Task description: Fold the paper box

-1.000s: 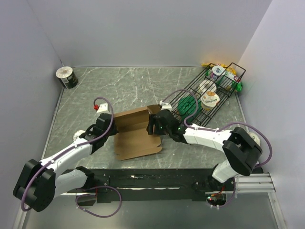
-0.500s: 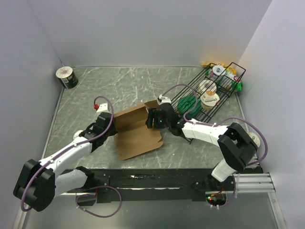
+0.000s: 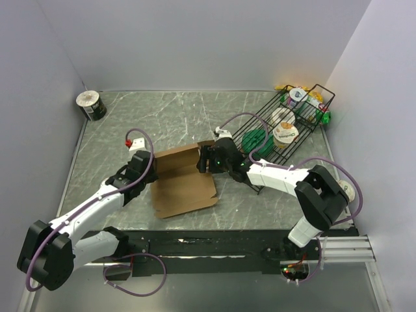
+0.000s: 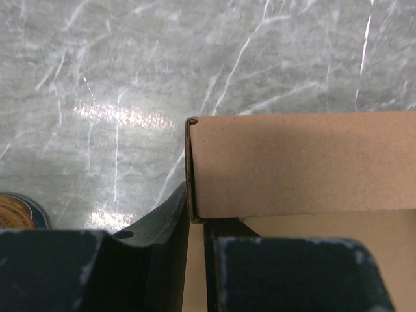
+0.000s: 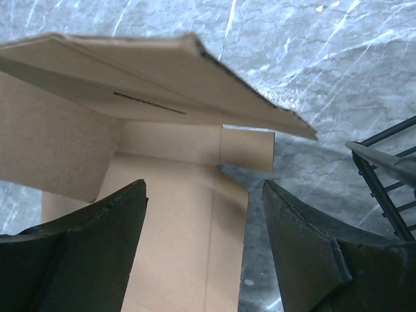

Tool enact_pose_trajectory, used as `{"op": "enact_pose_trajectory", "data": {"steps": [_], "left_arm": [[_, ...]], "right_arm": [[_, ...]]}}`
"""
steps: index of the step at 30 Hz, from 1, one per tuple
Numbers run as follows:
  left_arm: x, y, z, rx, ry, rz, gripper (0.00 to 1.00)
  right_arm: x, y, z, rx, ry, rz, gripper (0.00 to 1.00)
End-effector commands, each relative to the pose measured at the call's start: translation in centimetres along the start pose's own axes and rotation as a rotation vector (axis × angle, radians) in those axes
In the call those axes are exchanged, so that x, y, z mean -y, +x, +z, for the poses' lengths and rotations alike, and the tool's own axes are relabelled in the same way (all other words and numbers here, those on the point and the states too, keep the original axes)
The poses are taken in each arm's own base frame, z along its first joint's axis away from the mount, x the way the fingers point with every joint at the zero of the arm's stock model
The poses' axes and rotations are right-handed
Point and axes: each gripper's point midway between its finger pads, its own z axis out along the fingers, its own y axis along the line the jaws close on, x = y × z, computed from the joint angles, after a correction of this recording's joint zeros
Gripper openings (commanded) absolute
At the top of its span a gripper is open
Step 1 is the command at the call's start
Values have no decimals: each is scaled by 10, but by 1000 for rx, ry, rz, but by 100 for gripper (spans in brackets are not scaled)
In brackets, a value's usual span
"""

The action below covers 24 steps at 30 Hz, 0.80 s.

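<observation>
The paper box (image 3: 184, 184) is a brown cardboard sheet lying partly folded at the table's middle, its far panel (image 3: 177, 159) standing up. My left gripper (image 3: 148, 171) is at the box's left edge. In the left wrist view its jaws (image 4: 197, 220) are shut on a thin cardboard wall (image 4: 299, 166) at the corner. My right gripper (image 3: 204, 160) hangs at the box's far right corner. In the right wrist view it (image 5: 203, 186) stands open over the flat panel (image 5: 175, 221), with a raised flap (image 5: 149, 75) just beyond it and nothing between its fingers.
A black wire basket (image 3: 305, 133) holding tubs and packets lies at the back right, close behind my right arm; its wires (image 5: 383, 188) show at the right wrist view's edge. A small round can (image 3: 91, 105) stands in the back left corner. Walls close three sides.
My right gripper has slid away along the box's right edge to its far corner. The left gripper and the box have shifted slightly left and away, grip unchanged.
</observation>
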Motion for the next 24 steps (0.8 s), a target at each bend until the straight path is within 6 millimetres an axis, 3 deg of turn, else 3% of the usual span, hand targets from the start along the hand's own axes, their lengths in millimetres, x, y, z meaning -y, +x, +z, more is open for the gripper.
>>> {"op": "enact_pose_trajectory", "data": {"steps": [1, 5, 9, 14, 24], "left_arm": [[2, -28, -8, 87, -4, -42, 17], [-7, -24, -5, 87, -37, -43, 16], [-2, -23, -2, 71, -25, -34, 16], [6, -23, -3, 66, 25, -33, 15], [17, -16, 0, 41, 81, -12, 16]], "right_arm": [[9, -33, -2, 63, 15, 20, 79], [29, -35, -3, 74, 59, 30, 79], [49, -39, -17, 110, 134, 17, 79], [86, -13, -40, 80, 233, 22, 79], [130, 16, -83, 93, 363, 98, 80]]}}
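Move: My left hand already pinches the far-left corner of the paper box. The box's far-right flap is about 4 cm ahead of my open right hand, 2 cm to its right and roughly level in height; from my left hand it lies some 18 cm right and 7 cm farther out. The box floor's middle is about 5 cm left of my right hand, 7 cm back and 9 cm below. The wire rack's middle stands some 26 cm right of the same hand and 5 cm farther out. I draw my right hand away from the box's far-right flap, hardly stirring at first, then sweeping ever faster to the right and a little back, about 10 cm in all and level, towards the wire rack. Its fingers stay wide open and empty while the wrist swings slightly clockwise; the arm seems to shove the rack aside. My left hand keeps its pinch on the box corner, shifting barely a centimetre. ##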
